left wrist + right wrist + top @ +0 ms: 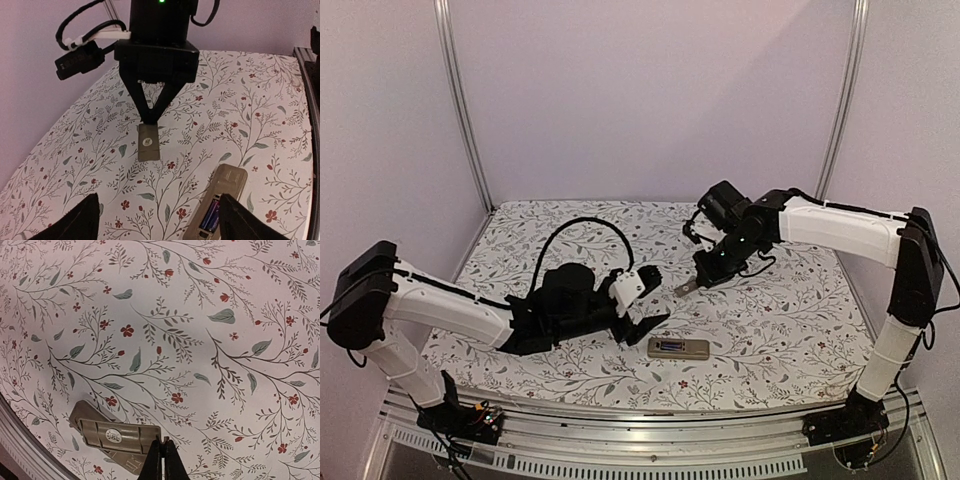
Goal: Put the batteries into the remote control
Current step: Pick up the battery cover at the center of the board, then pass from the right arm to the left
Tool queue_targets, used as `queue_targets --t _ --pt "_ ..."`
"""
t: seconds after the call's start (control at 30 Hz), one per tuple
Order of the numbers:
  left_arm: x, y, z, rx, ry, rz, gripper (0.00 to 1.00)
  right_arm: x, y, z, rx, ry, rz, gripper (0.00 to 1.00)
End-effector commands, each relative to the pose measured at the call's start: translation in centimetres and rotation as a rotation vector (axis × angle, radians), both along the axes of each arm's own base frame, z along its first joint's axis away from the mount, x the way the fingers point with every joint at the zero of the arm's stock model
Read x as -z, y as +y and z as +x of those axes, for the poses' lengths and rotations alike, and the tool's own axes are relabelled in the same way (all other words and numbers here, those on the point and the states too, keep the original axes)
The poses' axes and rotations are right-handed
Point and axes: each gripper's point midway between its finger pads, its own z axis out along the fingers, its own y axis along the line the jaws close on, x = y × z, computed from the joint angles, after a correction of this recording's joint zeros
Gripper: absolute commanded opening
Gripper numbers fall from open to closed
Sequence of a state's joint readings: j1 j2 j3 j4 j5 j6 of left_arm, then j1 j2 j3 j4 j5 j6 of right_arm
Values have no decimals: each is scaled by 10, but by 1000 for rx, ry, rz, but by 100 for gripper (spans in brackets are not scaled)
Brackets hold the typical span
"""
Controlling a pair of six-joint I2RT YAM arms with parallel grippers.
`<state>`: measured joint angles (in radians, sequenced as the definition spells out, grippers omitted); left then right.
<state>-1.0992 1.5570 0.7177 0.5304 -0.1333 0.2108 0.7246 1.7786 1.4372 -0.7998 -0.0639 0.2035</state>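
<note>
The remote control (678,348) lies back-up near the table's front edge, with its battery bay uncovered. In the left wrist view the remote control (227,187) shows two dark bluish batteries (212,215) lying side by side in the bay. My left gripper (655,300) hovers open just left of and above it, and its right fingertip (260,220) hides the remote's near edge. My right gripper (163,460) is shut on the end of a flat grey-tan battery cover (107,434) with a round sticker. The cover (686,289) hangs a little above the cloth, behind the remote.
A floral tablecloth (790,320) covers the table. White walls with metal posts (465,110) close in the back and sides. A metal rail (650,425) runs along the near edge by the arm bases. A black cable (570,235) loops above my left arm.
</note>
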Motion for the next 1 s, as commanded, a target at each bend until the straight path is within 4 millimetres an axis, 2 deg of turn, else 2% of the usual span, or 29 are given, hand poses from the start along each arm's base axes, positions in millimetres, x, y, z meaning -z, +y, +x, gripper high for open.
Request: queue_targets --t 0.0,0.1,0.27,0.33,0.57,0.77,0.97 --pt "-18 -10 -6 74 -93 -74 81 -33 33 -28 -63 3 92 0" --pt "-21 -10 -11 104 -123 -98 80 -44 48 -38 -90 -10 117 0" --pt "-12 -15 1 60 -117 -43 75 -58 63 -47 -119 -22 150 0" --pt "-7 -15 5 35 -110 -26 73 -62 65 -49 -121 -29 156 0" --pt "-9 -11 13 -6 -126 -16 60 -75 70 -54 -131 -52 189 0" --pt "-4 -9 21 -55 -123 -1 53 -77 71 -55 -131 -58 191 0" --pt "-1 -6 28 -88 -125 20 40 -79 71 -55 -133 -65 193 0"
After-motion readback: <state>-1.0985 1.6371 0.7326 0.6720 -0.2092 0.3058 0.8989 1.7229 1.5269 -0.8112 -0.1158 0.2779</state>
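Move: The battery cover, pinched by one end in my right fingers, has its middle about 7 cm ahead of my left hand, 7 cm to its right and 5 cm lower. From my right hand, the waiting left gripper lies some 8 cm back, 10 cm to the left and 5 cm higher. The remote lies about 2 cm back, 5 cm right and 14 cm below my left hand, or 10 cm back, 5 cm left and 11 cm below my right. I carry the battery cover with my right hand left, up and back, roughly 10 cm in all, fast then easing to a stop, bringing its free end in between my left fingers. My left hand first rises about 1.5 cm, tilting up slightly, then sinks a little and goes about 2 cm forward as its fingers close from wide to under half open around that end. My right fingers keep their pinch. ##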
